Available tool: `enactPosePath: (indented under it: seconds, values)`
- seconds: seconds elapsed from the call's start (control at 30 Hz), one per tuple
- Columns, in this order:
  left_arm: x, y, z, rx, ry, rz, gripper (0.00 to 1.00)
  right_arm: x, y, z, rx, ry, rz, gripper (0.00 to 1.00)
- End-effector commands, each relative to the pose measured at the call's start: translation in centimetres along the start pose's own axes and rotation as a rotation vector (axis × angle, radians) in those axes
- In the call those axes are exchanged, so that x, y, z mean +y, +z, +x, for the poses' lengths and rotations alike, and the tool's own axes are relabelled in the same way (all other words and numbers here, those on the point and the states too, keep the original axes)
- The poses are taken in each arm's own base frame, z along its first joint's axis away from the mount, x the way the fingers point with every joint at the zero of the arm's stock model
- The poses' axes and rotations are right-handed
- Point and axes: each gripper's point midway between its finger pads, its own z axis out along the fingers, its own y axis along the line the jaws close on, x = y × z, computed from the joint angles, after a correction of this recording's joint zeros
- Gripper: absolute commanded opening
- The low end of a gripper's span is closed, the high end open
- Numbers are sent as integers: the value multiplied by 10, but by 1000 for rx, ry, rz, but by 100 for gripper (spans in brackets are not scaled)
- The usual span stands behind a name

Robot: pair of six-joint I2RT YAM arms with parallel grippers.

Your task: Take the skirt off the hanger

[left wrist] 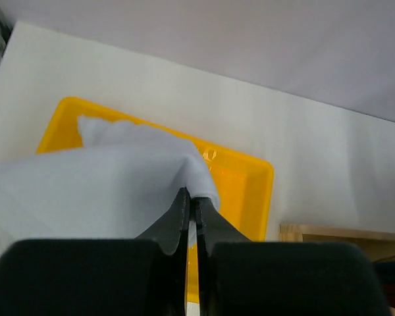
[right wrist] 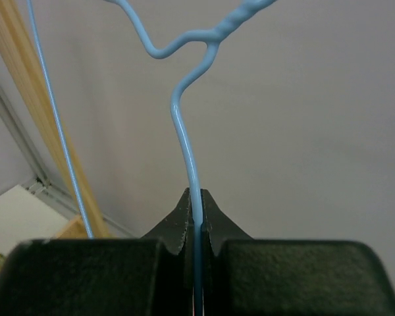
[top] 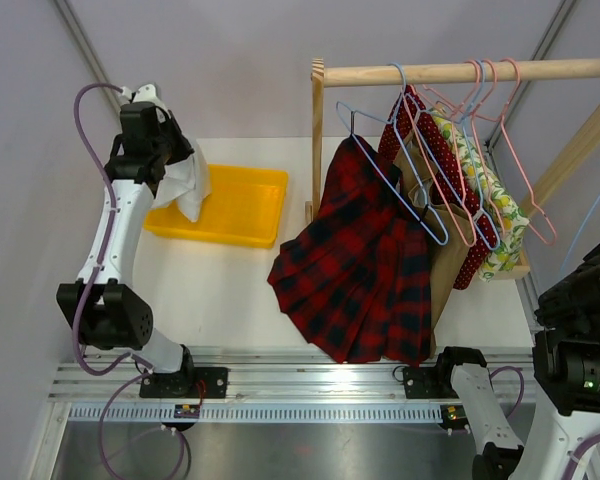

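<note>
The red and dark plaid skirt (top: 358,262) hangs from the wooden rail on a pale-blue wire hanger (top: 364,114), its hem spread over the table. Neither gripper touches it. At the back left, my left gripper (top: 175,165) (left wrist: 192,197) is shut on a white cloth (top: 192,190) (left wrist: 85,191) above the yellow tray (top: 245,205) (left wrist: 250,191). My right gripper (right wrist: 195,197) is shut on the wire of another pale-blue hanger (right wrist: 184,131) with nothing on it. Only the right arm's body (top: 580,350) shows in the top view, at the lower right.
The wooden rail (top: 460,72) and its post (top: 318,140) stand at the back right. Behind the skirt hang a red white-dotted garment (top: 450,170), a lemon-print garment (top: 495,205) and pink wire hangers (top: 525,170). A thin blue wire (top: 580,235) rises at the right edge.
</note>
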Motion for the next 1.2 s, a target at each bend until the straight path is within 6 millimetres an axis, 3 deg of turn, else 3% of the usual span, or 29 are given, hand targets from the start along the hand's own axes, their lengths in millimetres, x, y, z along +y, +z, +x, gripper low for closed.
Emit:
enactPosePath:
  seconds: [0.0, 0.13, 0.33, 0.37, 0.4, 0.43, 0.47, 0.67, 0.73, 0.77, 0.8, 0.83, 0.9, 0.93, 1.17]
  values:
    - [-10, 2, 2, -9, -88, 94, 0, 6, -11, 19, 91, 72, -55, 0]
    - [-8, 0, 14, -12, -116, 99, 0, 13, -28, 50, 196, 121, -127, 0]
    - [4, 6, 14, -6, -139, 24, 0, 39, -40, 65, 250, 142, -282, 0]
    - [8, 11, 18, 15, -142, 1, 20, 45, -39, 64, 247, 135, -310, 0]
    - [21, 12, 18, 25, -159, -32, 69, 61, -38, 62, 238, 130, -376, 0]
    - [26, 14, 20, 34, -163, -47, 69, 65, -38, 59, 227, 136, -399, 0]
    - [28, 15, 21, 42, -176, -52, 99, 74, -35, 59, 232, 128, -415, 0]
    - [33, 18, 26, 61, -172, -58, 99, 129, -9, 42, 189, 96, -526, 0]
    - [32, 18, 28, 66, -169, -48, 99, 137, 4, 24, 140, 82, -516, 0]
    - [32, 18, 28, 67, -163, -45, 99, 150, 16, 27, 157, 53, -508, 0]
    - [30, 17, 29, 69, -160, -37, 99, 151, 23, 22, 148, 47, -483, 0]
    - [30, 18, 30, 68, -160, -34, 99, 152, 29, 7, 118, 49, -474, 0]
    - [28, 16, 30, 67, -152, -20, 99, 169, 45, 7, 129, 23, -461, 0]
    - [29, 16, 30, 68, -149, -22, 99, 171, 50, -6, 97, 30, -455, 0]
    - [24, 13, 28, 63, -141, 3, 99, 211, 89, -9, 87, -32, -427, 0]
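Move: The left hand, still gripping the white skirt, is over the yellow tray: the tray's middle is some 30 cm below, 2 cm ahead and 2 cm left. The rack's left post is about 23 cm to its right, level fore and aft, with the plaid skirt 34 cm right and 23 cm back. The right hand holds the emptied blue hanger; the rod's free stretch is about 35 cm ahead, 8 cm left, near hand height. The lemon-print cloth is 22 cm ahead, 11 cm left, 28 cm below. Straight down some 6 cm towards the tray goes the left hand, then it stops and spreads its fingers wide, letting go of the white skirt. Meanwhile the right hand, keeping its grip on the blue hanger, sinks about 7 cm while easing left, then sweeps over 20 cm forward to the rod, rising a little and turning roughly 25 degrees counter-clockwise. ##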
